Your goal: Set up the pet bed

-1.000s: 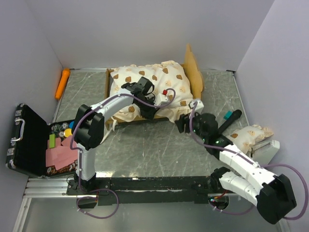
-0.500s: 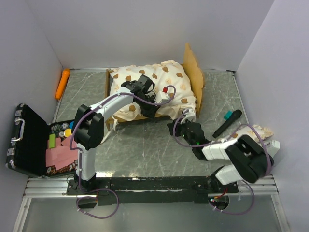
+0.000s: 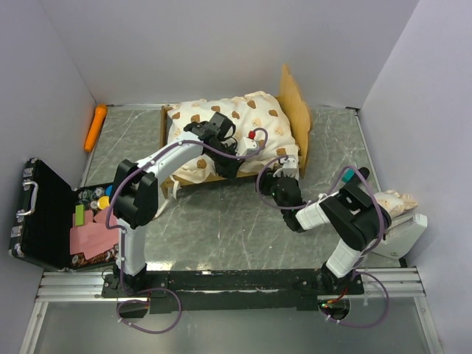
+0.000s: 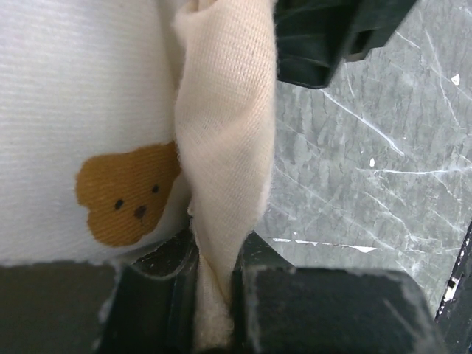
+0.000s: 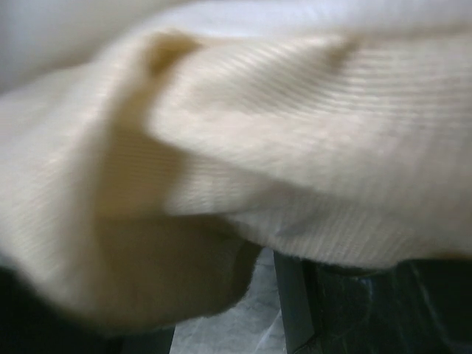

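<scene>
The pet bed's light-wood frame (image 3: 167, 122) stands at the back, its wavy headboard (image 3: 293, 92) on the right. The cream bear-print mattress (image 3: 243, 122) lies bunched over it. My left gripper (image 3: 230, 164) is at the mattress's front edge, shut on a twist of the ruffle (image 4: 225, 147); its jaws (image 4: 214, 273) pinch the cloth. My right gripper (image 3: 284, 181) sits under the front right corner. Cream cloth (image 5: 243, 147) fills its view and drapes over one dark finger (image 5: 295, 310). Whether it grips is not clear. The matching pillow (image 3: 387, 200) lies at the far right.
An open black case (image 3: 44, 214) with small items stands at the left. An orange carrot toy (image 3: 96, 127) lies at the back left. A black stick with a teal tip (image 3: 346, 177) lies near my right arm. A white box (image 3: 404, 234) sits by the right wall.
My right arm has folded in, and its gripper has moved left and back under the mattress's front right corner. That corner now hangs less far over the frame. The left gripper has stayed put.
</scene>
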Controlling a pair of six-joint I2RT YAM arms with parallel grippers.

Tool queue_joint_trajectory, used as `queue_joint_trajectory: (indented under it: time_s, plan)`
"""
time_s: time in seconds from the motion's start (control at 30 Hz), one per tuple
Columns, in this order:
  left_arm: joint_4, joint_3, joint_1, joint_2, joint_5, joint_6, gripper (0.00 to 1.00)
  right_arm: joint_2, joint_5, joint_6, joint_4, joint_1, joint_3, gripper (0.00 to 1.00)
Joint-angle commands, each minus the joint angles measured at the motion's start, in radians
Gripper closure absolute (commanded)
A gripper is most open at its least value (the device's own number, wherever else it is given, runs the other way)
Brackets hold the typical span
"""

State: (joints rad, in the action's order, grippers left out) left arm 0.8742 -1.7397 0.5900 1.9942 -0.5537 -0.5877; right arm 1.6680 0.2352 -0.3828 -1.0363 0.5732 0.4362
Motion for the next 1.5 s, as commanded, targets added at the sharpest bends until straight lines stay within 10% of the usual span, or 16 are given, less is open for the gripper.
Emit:
queue_joint_trajectory:
  time_s: [0.0,0.27,0.93,1.27,1.47]
  plan:
    - [-0.027,-0.069,-0.006,-0.081,-0.121,0.048,0.99,0.045,0.043,-0.07,-0.122,-0.025,0.038,0.49]
    - [-0.006,-0.07,-0.007,-0.086,-0.15,0.034,0.99,0.075,-0.03,-0.085,-0.197,-0.07,0.018,1.0]
    - [-0.07,-0.147,-0.11,0.012,-0.081,0.019,0.99,-0.497,-0.442,-0.134,0.418,-0.046,-0.336,1.0]
    - [-0.09,-0.147,-0.131,0.113,-0.002,-0.052,0.99,-0.776,-0.436,-0.226,1.005,0.122,-0.205,1.0]
    - [-0.185,0.057,-0.131,0.048,0.086,-0.141,0.99,-0.855,-0.477,-0.145,1.006,0.129,-0.176,1.0]
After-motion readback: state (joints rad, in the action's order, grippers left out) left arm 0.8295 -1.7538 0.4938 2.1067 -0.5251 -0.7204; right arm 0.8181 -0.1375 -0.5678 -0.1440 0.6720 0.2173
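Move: At the cushion's front right corner, the white cord hangs almost between the right hand's open fingers, about 1 cm ahead and 1 cm below, hidden by the ruffle corner, which bulges some 3 cm ahead and 2 cm above. The headboard's middle is about 18 cm ahead and 7 cm to the right. From the left hand, already pinching the front ruffle, the cushion's middle lies about 15 cm straight ahead; the cord is roughly 17 cm to its right, 1 cm ahead. Easing about 1 cm forward and down, the right hand shuts its fingers on the white cord, then draws back towards the base some 18 cm, dipping slightly before rising near the end while it tips down and turns counter-clockwise, about 30 degrees in all. As that pull gets going, the left hand, keeping its pinch on the ruffle, shifts forward about 5 cm, left and finally down. ##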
